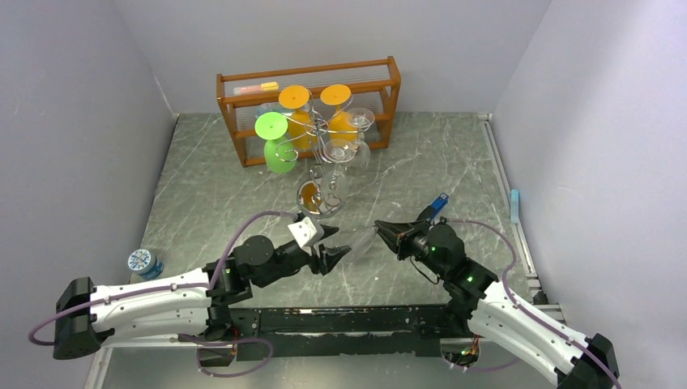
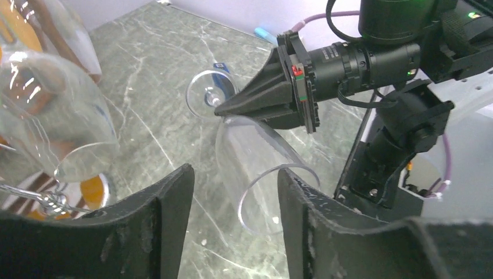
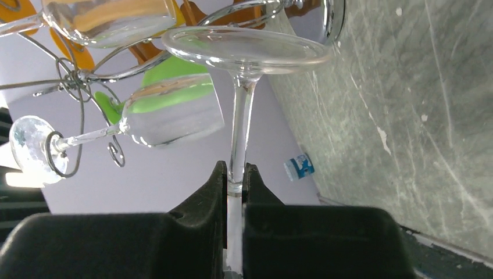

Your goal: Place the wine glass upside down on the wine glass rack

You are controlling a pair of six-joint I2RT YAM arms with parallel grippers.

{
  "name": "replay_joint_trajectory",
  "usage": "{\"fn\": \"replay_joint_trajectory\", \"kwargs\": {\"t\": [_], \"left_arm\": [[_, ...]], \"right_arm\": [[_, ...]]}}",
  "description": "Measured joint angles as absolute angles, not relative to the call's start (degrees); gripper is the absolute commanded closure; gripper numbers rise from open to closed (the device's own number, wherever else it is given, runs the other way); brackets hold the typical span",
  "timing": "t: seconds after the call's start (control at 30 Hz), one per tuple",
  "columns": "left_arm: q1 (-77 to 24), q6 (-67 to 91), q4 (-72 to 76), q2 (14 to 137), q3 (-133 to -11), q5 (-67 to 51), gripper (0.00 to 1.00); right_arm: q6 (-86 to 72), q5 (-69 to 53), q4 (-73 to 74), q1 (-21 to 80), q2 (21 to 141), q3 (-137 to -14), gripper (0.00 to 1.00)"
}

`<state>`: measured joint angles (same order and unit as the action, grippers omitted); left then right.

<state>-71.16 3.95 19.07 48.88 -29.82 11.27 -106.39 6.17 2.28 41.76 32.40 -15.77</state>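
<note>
A clear wine glass point(image 1: 362, 240) lies roughly level in the air between my two grippers. My right gripper point(image 1: 382, 232) is shut on its stem point(image 3: 240, 116), with the foot point(image 3: 247, 49) beyond the fingertips. In the left wrist view the bowl point(image 2: 256, 157) points at my left gripper point(image 2: 232, 174), which is open, and the rim sits just by its right finger point(image 2: 302, 197). The silver wire wine glass rack point(image 1: 324, 138) stands behind on its round shiny base point(image 1: 312, 197). Clear glasses hang from its arms point(image 3: 75, 72).
An orange-brown wooden shelf point(image 1: 389, 89) stands at the back. Green point(image 1: 279, 146) and orange point(image 1: 296, 113) glasses hang on the rack in front of it. A blue-white roll point(image 1: 144, 262) lies at the left edge, and a blue object point(image 1: 437, 203) lies by the right arm.
</note>
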Motion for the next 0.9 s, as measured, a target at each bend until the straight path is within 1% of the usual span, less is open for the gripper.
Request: {"fn": "replay_joint_trajectory", "kwargs": {"t": [0.07,0.2,0.3,0.33,0.4,0.43,0.67,0.77,0.9], "left_arm": [[-71.16,4.95,18.85,47.24,-28.71,11.11,0.31],[-71.16,6.9,17.72,43.64,-27.27,10.39,0.26],[-71.16,8.03,16.21,40.62,-26.96,9.74,0.2],[-71.16,8.43,15.59,39.62,-26.94,9.63,0.12],[-71.16,9.04,14.06,37.69,-26.94,9.58,0.05],[-71.16,9.47,13.41,36.95,-26.94,9.58,0.04],[-71.16,13.82,9.04,35.46,-28.34,11.2,0.04],[-71.16,17.32,7.99,38.22,-31.11,11.92,0.04],[-71.16,21.74,8.36,43.16,-34.13,11.46,0.07]], "right_arm": [[-103.44,7.11,1.89,41.76,32.4,-15.86,1.0],[-95.42,9.74,-0.1,41.76,32.32,-15.97,1.0],[-89.21,11.49,-1.96,41.76,31.94,-15.97,1.0],[-86.98,12.14,-2.5,41.74,31.75,-15.97,1.0],[-82.43,13.65,-3.27,41.76,31.18,-15.97,1.0],[-80.4,14.35,-3.64,41.76,30.85,-15.97,1.0],[-60.03,17.02,-11.88,41.76,23.49,-13.08,1.0],[-52.01,15.53,-15.51,41.76,20.08,-10.96,1.0],[-43.42,11.44,-18.28,41.74,19.11,-10.98,1.0]]}}
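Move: The right gripper already pinches the clear wine glass by its stem. The empty hook on the rack is the goal, roughly 14 cm ahead, 22 cm left and 12 cm above the right hand; the nearest hanging clear glass is about 10 cm ahead, 10 cm left and 5 cm higher. From the half-open left hand, the held glass's bowl lies some 3 cm ahead, 5 cm right and 5 cm below. Keep the stem pinched in the right gripper and lift about 7 cm, drifting some 3 cm right, while tipping the fingers up and rolling the hand's left side down, some 65 degrees in all, to swing the bowl down. Open the left gripper wide, back it off left, slightly back and up, then bring it partway back to the right, tilting down some 15 degrees. ##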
